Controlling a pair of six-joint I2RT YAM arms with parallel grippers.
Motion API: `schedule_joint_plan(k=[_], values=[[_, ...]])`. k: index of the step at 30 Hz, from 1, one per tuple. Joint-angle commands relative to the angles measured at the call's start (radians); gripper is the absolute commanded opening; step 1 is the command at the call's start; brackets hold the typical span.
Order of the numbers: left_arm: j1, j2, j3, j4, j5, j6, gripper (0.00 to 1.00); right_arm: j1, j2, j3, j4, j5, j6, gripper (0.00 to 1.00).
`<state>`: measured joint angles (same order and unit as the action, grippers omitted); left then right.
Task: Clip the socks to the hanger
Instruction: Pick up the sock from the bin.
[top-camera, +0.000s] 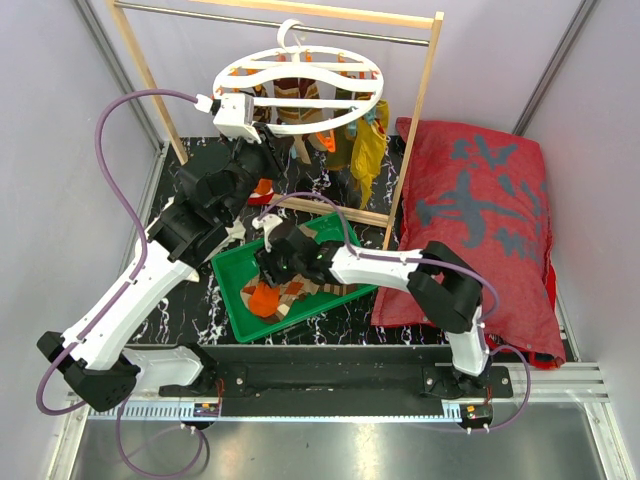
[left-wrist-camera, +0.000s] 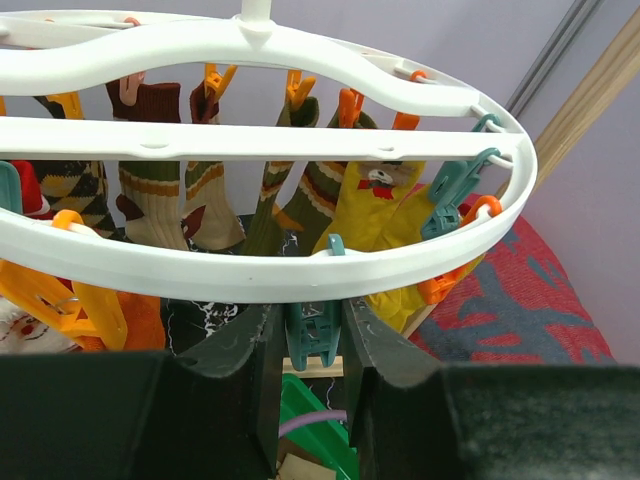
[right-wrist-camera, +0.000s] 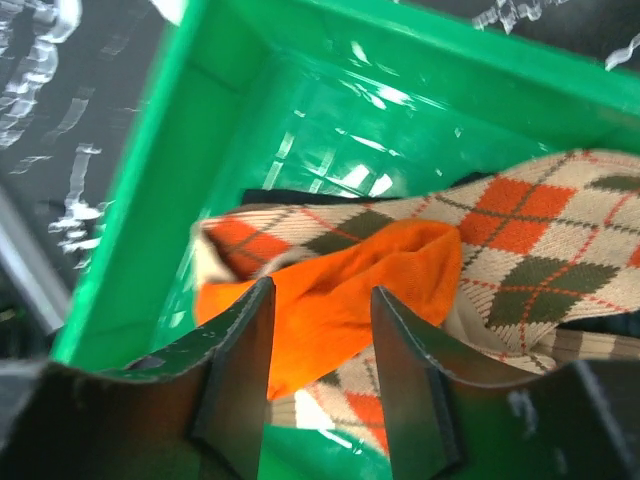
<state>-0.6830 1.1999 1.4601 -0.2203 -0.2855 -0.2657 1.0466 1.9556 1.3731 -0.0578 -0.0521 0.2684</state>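
Observation:
The white round hanger (top-camera: 300, 85) hangs by its hook from the rack, with several socks (left-wrist-camera: 160, 205) and a yellow one (left-wrist-camera: 375, 205) clipped under it. My left gripper (top-camera: 235, 110) is raised to the ring's near rim (left-wrist-camera: 250, 270). In the left wrist view the left gripper (left-wrist-camera: 312, 322) is shut on a teal clip (left-wrist-camera: 315, 345), squeezed between the jaws. My right gripper (top-camera: 268, 262) is low in the green tray (top-camera: 230, 290). There the right gripper (right-wrist-camera: 320, 300) stands open astride a plain orange sock (right-wrist-camera: 400, 260), which lies on an argyle sock (right-wrist-camera: 530, 230).
A wooden rack frame (top-camera: 415, 120) with a metal rod (top-camera: 200, 15) holds the hanger at the back. A big red cushion (top-camera: 490, 210) fills the right side. The green tray's wall (right-wrist-camera: 200, 120) stands to the left of my right fingers. The tabletop (top-camera: 190, 330) is black marbled.

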Motion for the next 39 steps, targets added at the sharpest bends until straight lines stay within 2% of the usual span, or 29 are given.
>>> schedule_joint_plan(k=[1, 6, 7, 10, 13, 20, 29, 39], values=[[-0.001, -0.002, 0.034, 0.004, -0.014, -0.004, 0.01, 0.013, 0.075, 0.069, -0.117, 0.148, 0.061, 0.49], [-0.001, -0.002, 0.025, 0.002, -0.007, -0.013, 0.01, 0.012, 0.088, 0.055, -0.143, 0.187, 0.048, 0.40], [-0.001, -0.002, 0.029, 0.002, -0.004, -0.013, 0.01, 0.012, 0.083, 0.052, -0.142, 0.173, 0.040, 0.31], [-0.001, -0.002, 0.031, 0.002, -0.003, -0.013, 0.01, 0.013, 0.028, 0.026, -0.126, 0.156, 0.006, 0.12], [-0.001, -0.006, 0.032, 0.002, -0.004, -0.013, 0.01, 0.012, -0.061, -0.018, -0.080, 0.149, -0.044, 0.00], [-0.001, -0.011, 0.045, 0.004, 0.006, -0.013, 0.01, 0.001, -0.265, -0.117, 0.012, 0.132, -0.162, 0.00], [-0.001, -0.028, 0.051, 0.004, 0.022, -0.021, 0.01, -0.075, -0.515, -0.350, 0.344, 0.104, -0.382, 0.00], [-0.001, -0.042, 0.039, 0.027, 0.078, -0.066, 0.01, -0.201, -0.661, -0.401, 0.547, 0.113, -0.419, 0.00]])
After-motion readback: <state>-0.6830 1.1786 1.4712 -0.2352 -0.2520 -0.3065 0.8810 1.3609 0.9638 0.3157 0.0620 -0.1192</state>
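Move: The orange sock lies about 6 cm below my right hand and some 2 cm to the right, nearly level fore and aft. The argyle sock runs partly under it, its middle about 4 cm ahead and 7 cm to the right of my right hand; the brown striped sock lies 5 cm ahead and 17 cm to the right, both about 7 cm down. From my left hand the orange sock is some 9 cm back, 6 cm left and 40 cm down. I sink my right hand about 5 cm, easing a little right, and close my half-open fingers until they pinch the orange sock. Keeping that hold, I lift it over 20 cm, swinging about 11 cm right and then also forward towards the clip, while the wrist tips the fingers up some 40 degrees. My left hand keeps hold of the teal clip on the hanger, rising and drawing back barely a centimetre at the end. ##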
